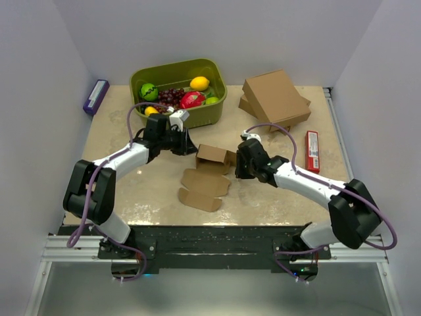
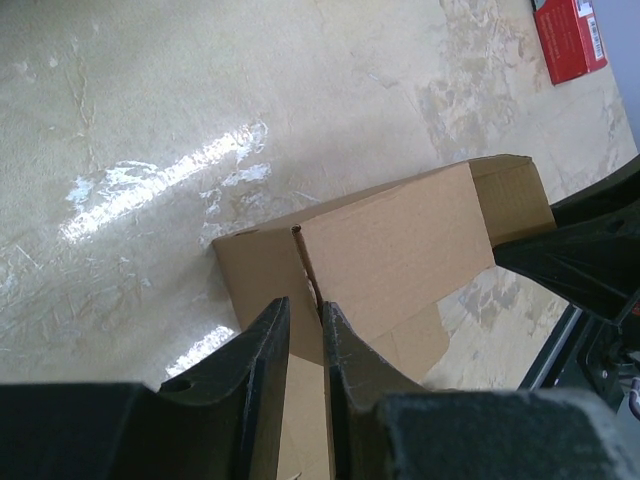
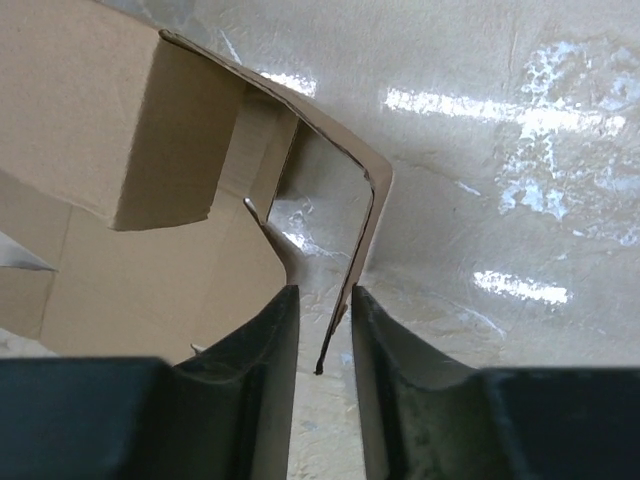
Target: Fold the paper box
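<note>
The paper box is a brown cardboard piece, half raised at the table's middle, with its other flaps lying flat toward the near edge. My left gripper is at the box's left end. In the left wrist view its jaws are shut on a thin wall of the paper box. My right gripper is at the box's right end. In the right wrist view its jaws straddle a curved side flap, with a gap still showing beside the flap.
A green basket of fruit stands at the back. Larger stacked cardboard boxes lie at the back right. A red packet lies behind my right arm, and a purple object sits at the far left edge.
</note>
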Tool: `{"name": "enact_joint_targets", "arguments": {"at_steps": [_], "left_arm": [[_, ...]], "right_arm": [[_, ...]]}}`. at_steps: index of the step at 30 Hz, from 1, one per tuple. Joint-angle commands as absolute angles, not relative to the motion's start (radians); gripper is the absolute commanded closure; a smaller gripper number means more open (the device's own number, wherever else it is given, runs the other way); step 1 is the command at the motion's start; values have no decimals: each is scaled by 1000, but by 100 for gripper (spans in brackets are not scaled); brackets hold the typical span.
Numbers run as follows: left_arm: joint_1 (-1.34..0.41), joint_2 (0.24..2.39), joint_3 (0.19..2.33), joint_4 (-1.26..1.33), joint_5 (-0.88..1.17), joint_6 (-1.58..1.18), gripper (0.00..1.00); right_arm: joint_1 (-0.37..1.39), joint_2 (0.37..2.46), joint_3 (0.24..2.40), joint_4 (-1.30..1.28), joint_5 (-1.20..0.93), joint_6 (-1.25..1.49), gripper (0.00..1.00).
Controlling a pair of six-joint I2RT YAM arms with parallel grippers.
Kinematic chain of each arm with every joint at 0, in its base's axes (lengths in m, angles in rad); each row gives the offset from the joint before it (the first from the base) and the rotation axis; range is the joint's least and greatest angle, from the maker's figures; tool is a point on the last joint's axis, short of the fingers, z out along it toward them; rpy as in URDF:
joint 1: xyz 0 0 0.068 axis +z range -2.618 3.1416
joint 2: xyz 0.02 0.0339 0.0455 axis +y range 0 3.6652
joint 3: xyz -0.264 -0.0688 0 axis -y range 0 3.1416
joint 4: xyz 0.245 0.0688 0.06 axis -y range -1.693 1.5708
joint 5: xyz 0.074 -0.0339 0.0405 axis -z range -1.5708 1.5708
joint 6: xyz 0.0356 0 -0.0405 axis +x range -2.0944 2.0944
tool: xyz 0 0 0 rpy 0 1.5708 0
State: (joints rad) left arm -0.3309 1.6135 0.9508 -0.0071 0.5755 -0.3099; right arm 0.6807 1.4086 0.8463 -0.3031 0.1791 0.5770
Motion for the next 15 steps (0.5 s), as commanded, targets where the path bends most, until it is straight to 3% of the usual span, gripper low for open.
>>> {"name": "enact_joint_targets", "arguments": {"at_steps": [1,2,8,15], "left_arm": [[-348,1595,976,-37,545,-273,76],[-350,1595,977,-40,542,-268,76],[-367,1595,989,-67,502,-247,76],[-405,1582,1002,-103,417,-210,77]], "right_arm": [[695,1416,847,-252,176,580,78],[699,1416,851,-258,182,578,86],[710,1425,896,-288,183,580,100],[712,1431,956,-339,140,571,100]]}}
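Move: The box's side flap stands with its free edge already between my right fingertips; its middle is about 3 cm ahead, 1 cm to the left and level in height. The box body is centred roughly 7 cm to that hand's left and 4 cm ahead, and the unfolded panels lie some 10 cm left, 4 cm back and 5 cm below. From my left hand, the box's left edge is about 1 cm to the right and slightly below, the flap some 10 cm right and 3 cm back. I shut my right fingers from about a third open to fully closed, pinching the free end of the side flap. That hand otherwise nearly stays in place, easing only about half a centimetre to the left. My left hand stays at the box's left edge, its opening unchanged, tilting about 5 degrees. ##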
